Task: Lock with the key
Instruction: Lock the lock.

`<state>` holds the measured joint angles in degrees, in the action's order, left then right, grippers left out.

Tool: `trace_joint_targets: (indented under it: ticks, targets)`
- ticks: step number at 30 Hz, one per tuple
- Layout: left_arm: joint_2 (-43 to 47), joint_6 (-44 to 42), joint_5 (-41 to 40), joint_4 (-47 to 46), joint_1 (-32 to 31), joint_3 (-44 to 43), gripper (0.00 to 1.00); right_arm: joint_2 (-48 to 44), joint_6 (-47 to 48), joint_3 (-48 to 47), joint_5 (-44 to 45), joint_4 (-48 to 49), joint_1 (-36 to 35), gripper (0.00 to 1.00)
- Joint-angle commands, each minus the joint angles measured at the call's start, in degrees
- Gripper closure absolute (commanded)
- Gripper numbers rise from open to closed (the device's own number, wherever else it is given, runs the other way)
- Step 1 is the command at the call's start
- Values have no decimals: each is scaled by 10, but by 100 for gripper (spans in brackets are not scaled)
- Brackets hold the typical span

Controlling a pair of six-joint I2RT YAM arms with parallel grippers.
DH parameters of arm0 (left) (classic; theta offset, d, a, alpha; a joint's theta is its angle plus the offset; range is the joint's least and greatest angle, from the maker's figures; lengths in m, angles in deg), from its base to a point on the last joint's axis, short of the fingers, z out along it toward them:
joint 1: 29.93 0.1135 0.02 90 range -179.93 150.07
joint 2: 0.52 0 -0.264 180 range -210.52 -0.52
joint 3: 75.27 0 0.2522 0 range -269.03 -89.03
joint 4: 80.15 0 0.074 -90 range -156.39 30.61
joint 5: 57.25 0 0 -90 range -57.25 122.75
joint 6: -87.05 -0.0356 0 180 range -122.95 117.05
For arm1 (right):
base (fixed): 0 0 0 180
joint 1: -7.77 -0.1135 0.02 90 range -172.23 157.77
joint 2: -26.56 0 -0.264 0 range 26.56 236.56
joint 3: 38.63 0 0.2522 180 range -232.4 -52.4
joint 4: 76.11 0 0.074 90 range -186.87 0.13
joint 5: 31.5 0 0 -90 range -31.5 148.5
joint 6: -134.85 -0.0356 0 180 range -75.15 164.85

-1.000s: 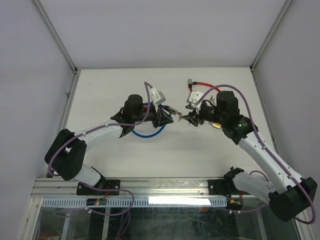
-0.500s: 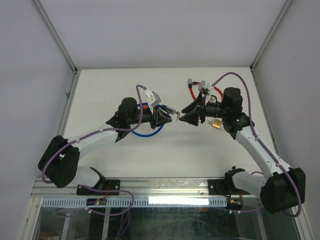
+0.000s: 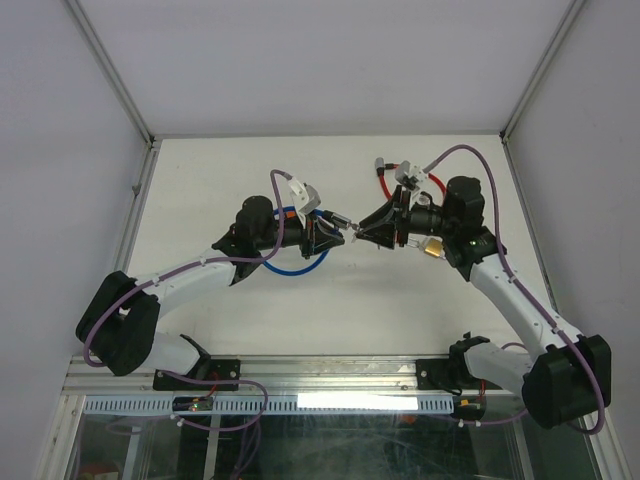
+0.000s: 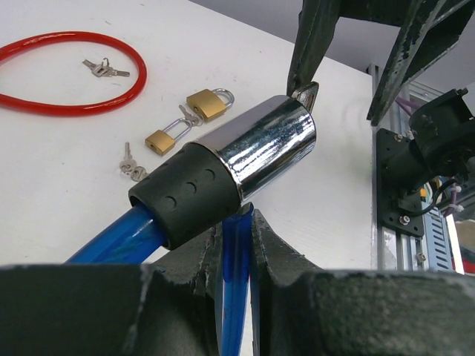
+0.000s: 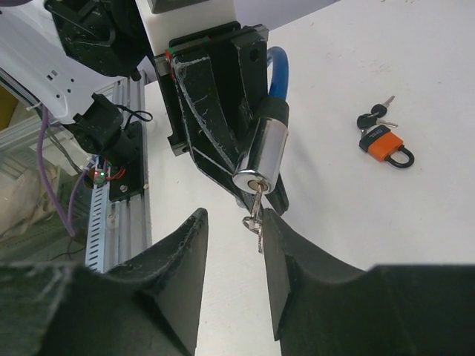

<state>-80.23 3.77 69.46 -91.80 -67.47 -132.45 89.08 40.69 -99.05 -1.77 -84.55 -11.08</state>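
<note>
My left gripper (image 4: 236,245) is shut on the blue cable (image 4: 235,259) just below the chrome lock cylinder (image 4: 271,152) and holds it above the table. A key (image 5: 254,211) sticks out of the cylinder's (image 5: 263,159) end face, with a second key hanging from its ring. My right gripper (image 5: 234,222) is open around that key. The key lies against the right finger, and a wide gap separates it from the left one. In the top view the two grippers (image 3: 325,235) (image 3: 362,235) meet tip to tip at mid-table.
A red cable loop (image 4: 74,74) with keys (image 4: 104,68) inside lies on the white table. Two brass padlocks (image 4: 206,104) (image 4: 165,139) and loose keys (image 4: 130,167) lie nearby. An orange padlock (image 5: 386,144) with keys lies beyond the cylinder. Aluminium rail (image 3: 300,375) at the near edge.
The right wrist has turned and swung in toward the lock's end, so its fingers now straddle the key. The left arm shifted slightly and still holds the cable.
</note>
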Motion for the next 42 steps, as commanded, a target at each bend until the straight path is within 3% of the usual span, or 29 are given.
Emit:
trace_joint_targets:
  ticks: [1, 7, 15, 21, 27, 35, 42]
  targets:
    - [13, 10, 25, -53, -4, -18, 100, -9, 27, -11, 35, 18, -18, 63]
    - [5, 17, 29, -54, -4, -23, 100, -4, 48, -15, 52, 8, -29, 72]
    - [3, 20, 30, -54, -4, -26, 100, -2, 74, -24, 73, -16, -36, 100]
    - [-2, 26, 24, -32, -4, -34, 100, -15, 174, -38, 110, -78, -59, 100]
    - [-39, 18, 24, 69, 6, -77, 100, -45, 306, -53, 200, -152, -103, 100]
    - [-70, 7, -4, 129, 37, -101, 100, -56, 340, -75, 247, -201, -106, 100]
    - [-80, 31, -82, 185, 41, -127, 100, -46, 326, -79, 263, -204, -107, 100]
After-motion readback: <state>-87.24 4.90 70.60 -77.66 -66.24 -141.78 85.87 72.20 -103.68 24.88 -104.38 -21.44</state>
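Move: The key in the chrome head of the blue cable lock, its bow just between the right hand's open fingertips, lies about 2 cm to that hand's left, 1 cm ahead and 1 cm below. The left hand, already holding the lock, has the key some 7 cm to its right, 1 cm ahead and 6 cm above. From the right hand, loose keys lie about 10 cm ahead, 6 cm right, and the small brass padlock 10 cm ahead, 15 cm right, both roughly 26 cm down. The key is pinched by the right fingers, which creep about 1 cm in and shut on its bow, then twist it some 20 degrees counter-clockwise as seen looking along them, tipping down as they sink and draw back slightly right. The left hand keeps its grip on the lock, rolls about 10 degrees the opposite way, and sinks about 2.5 cm while easing forward. ##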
